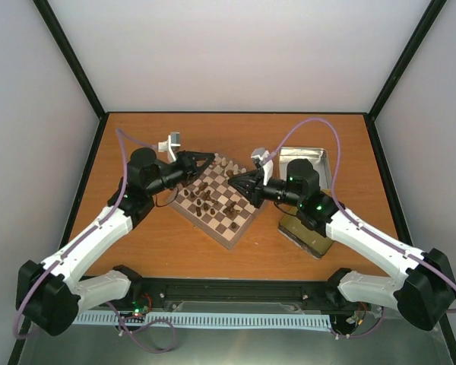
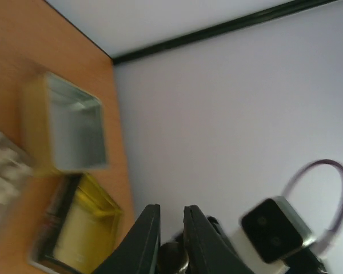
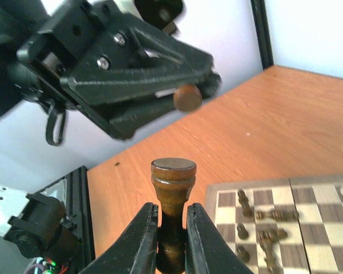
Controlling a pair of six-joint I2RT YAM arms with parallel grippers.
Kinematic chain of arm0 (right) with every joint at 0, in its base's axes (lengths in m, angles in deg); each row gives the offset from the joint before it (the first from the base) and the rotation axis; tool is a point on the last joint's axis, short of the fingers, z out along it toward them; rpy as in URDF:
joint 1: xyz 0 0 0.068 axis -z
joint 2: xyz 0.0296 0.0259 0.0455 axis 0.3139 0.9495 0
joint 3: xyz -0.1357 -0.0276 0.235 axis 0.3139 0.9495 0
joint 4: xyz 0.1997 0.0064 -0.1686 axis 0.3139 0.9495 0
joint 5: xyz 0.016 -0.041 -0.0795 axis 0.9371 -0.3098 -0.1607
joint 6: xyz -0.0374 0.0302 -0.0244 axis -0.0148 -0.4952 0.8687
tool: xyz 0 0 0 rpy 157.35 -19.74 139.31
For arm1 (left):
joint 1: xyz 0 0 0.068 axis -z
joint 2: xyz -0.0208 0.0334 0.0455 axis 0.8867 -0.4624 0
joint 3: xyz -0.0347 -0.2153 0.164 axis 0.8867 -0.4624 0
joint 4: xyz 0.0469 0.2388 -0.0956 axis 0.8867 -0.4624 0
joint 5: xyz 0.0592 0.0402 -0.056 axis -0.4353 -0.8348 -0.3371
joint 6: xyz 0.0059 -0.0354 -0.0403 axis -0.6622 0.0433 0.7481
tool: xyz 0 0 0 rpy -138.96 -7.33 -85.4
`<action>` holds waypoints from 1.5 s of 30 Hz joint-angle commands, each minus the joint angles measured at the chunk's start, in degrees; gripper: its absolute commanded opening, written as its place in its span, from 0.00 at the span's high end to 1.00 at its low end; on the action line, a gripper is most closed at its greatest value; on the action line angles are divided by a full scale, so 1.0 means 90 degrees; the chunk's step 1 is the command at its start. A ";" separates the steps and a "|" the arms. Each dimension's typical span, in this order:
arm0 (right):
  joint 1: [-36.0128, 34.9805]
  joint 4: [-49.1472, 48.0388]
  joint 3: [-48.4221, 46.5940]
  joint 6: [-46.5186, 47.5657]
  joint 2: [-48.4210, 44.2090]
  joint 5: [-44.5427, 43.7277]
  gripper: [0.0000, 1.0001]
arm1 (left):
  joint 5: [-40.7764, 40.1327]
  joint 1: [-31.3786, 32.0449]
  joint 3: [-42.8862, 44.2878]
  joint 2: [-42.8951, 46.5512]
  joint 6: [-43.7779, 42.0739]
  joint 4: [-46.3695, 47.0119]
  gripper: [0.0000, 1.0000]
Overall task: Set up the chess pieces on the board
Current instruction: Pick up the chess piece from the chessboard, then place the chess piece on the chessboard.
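The board (image 1: pixel 229 237) lies at the table's middle, turned diagonally, with several dark chess pieces (image 1: pixel 207 196) standing or lying on it. My left gripper (image 1: pixel 210 159) hovers over the board's far corner, shut on a small dark chess piece (image 2: pixel 172 257) that shows between its fingers (image 2: pixel 144 234). My right gripper (image 1: pixel 233 181) hangs above the board's right side, shut on the stem of a dark brown chess piece (image 3: pixel 173 171) whose flat round base points up. The right wrist view shows the left gripper (image 3: pixel 200 91) close above, a brown piece (image 3: pixel 187 97) in it.
An open silver tin (image 1: pixel 319 161) stands right of the board, and a yellow-olive tin (image 1: pixel 308 232) lies nearer, under the right arm. A few cream chessmen (image 1: pixel 223 163) stand along the board's far edge. Black frame posts and pale walls enclose the table.
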State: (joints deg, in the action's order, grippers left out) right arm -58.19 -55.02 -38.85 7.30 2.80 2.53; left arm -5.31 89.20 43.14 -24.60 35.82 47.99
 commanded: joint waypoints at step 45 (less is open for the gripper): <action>0.0009 0.1907 0.0622 -0.0879 -0.1383 -0.3672 0.84 | -0.5927 0.3347 -0.1922 -0.1042 -0.6191 -0.0064 0.96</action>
State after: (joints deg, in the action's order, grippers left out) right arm -58.17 -37.51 -33.82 0.61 -8.82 -29.34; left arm -57.11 118.53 27.23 -35.42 -16.11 39.07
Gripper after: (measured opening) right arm 0.164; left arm 0.101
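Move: The left hand, with a dark piece already between its fingers, hangs about 27 cm above the chessboard; the empty dark-side squares lie roughly 5 cm back of it and 1 cm to its right. The nearest standing pawn is 4 cm back, 1 cm left; the fallen pieces 3 cm back, 5 cm right; the lone pawn 9 cm back, 6 cm right. From the right hand those squares are 2 cm back, 9 cm left, 25 cm below. Down and out to its left, some 18 cm lower, the left hand swings clear of the right hand, then curves back right and draws in about 10 cm towards its base over the dark side. Its fingers tip from level to slanting down and keep hold of the dark piece. The right hand, still gripping its piece, sinks, then backs off right, turning clockwise. ##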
